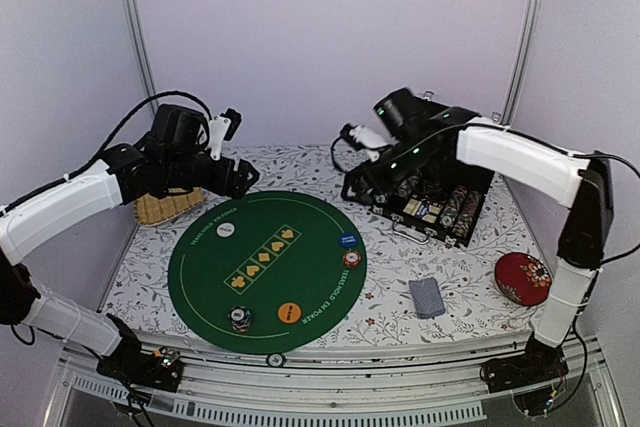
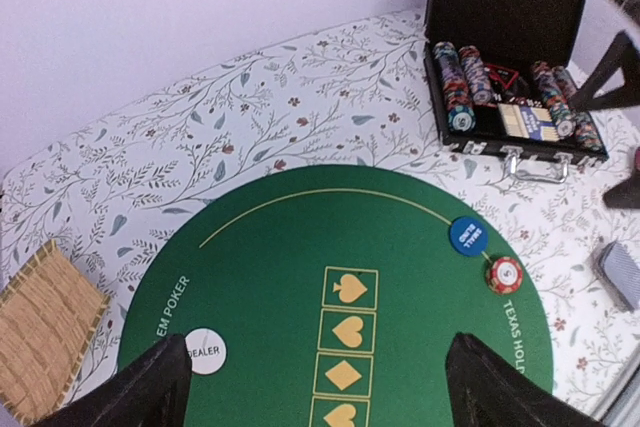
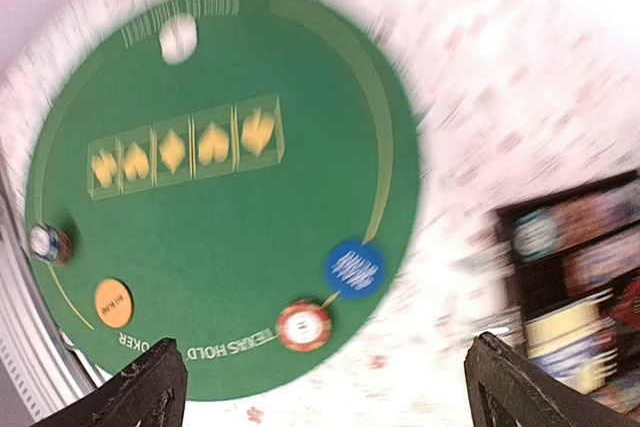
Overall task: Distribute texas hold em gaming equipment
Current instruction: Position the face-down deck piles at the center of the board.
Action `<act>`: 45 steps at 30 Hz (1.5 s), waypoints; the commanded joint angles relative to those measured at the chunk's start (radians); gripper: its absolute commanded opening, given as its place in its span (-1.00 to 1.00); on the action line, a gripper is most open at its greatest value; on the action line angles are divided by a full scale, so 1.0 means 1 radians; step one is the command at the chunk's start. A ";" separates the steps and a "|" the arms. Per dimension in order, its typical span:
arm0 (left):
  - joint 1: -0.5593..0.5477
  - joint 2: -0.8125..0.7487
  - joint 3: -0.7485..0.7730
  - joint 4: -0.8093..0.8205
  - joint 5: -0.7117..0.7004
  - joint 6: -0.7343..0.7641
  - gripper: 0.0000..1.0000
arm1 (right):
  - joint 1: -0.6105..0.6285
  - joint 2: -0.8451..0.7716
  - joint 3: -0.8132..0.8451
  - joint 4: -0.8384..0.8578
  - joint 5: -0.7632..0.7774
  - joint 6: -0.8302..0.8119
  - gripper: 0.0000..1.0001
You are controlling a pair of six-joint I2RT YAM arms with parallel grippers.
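A round green poker mat [image 1: 300, 277] lies mid-table. On it sit a white dealer button [image 1: 226, 230], a blue small blind button [image 1: 348, 241], a red striped chip [image 1: 351, 258], an orange button [image 1: 289, 312] and a dark striped chip stack [image 1: 240, 318]. A deck of cards [image 1: 427, 297] lies face down on the cloth to the right. My left gripper [image 2: 320, 387] hovers open over the mat's far-left edge, with the dealer button [image 2: 206, 351] beside its left finger. My right gripper [image 3: 320, 387] hangs open and empty above the mat's right edge, near the red chip [image 3: 304, 325] and blue button [image 3: 354, 269].
An open black case [image 1: 430, 202] with rows of chips stands at the back right. A red round cushion [image 1: 522, 278] lies at the right edge. A tan bamboo mat [image 1: 165, 207] sits at the back left under the left arm. The right wrist view is motion-blurred.
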State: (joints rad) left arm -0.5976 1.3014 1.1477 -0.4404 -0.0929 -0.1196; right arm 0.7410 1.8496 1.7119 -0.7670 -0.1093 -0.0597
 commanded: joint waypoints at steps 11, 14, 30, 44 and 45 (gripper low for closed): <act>0.131 0.050 -0.050 0.296 0.034 -0.033 0.86 | -0.354 -0.294 -0.154 0.113 -0.223 -0.151 0.98; 0.164 0.057 -0.081 0.310 0.046 -0.058 0.86 | -0.405 -0.304 -0.153 0.129 -0.278 -0.153 0.98; 0.228 0.041 -0.140 0.335 -0.025 -0.028 0.87 | -0.414 -0.290 -0.218 0.247 -0.336 -0.157 0.98; 0.252 0.059 -0.134 0.327 -0.010 -0.034 0.87 | -0.416 -0.386 -0.286 0.316 -0.148 -0.165 0.98; 0.252 0.059 -0.133 0.327 -0.007 -0.034 0.87 | -0.416 -0.390 -0.289 0.320 -0.144 -0.164 0.98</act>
State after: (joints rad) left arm -0.3634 1.3491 1.0225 -0.1318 -0.1028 -0.1604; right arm 0.3267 1.5021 1.4433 -0.5030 -0.3149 -0.2245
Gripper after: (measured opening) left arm 0.936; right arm 0.991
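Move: The face-down deck lies about 13 cm back, 13 cm right and 19 cm below the right hand. The red chip stands some 14 cm left of the deck and 9 cm farther out, the chip case 22 cm beyond it, about level sideways, and the round red tin 18 cm to its right and 4 cm farther out. From the left hand the deck is about 12 cm back, 35 cm right and 24 cm down. Right hand, open, sweeps 15 cm right and up over the chip case; left drifts 10 cm forward and left. ##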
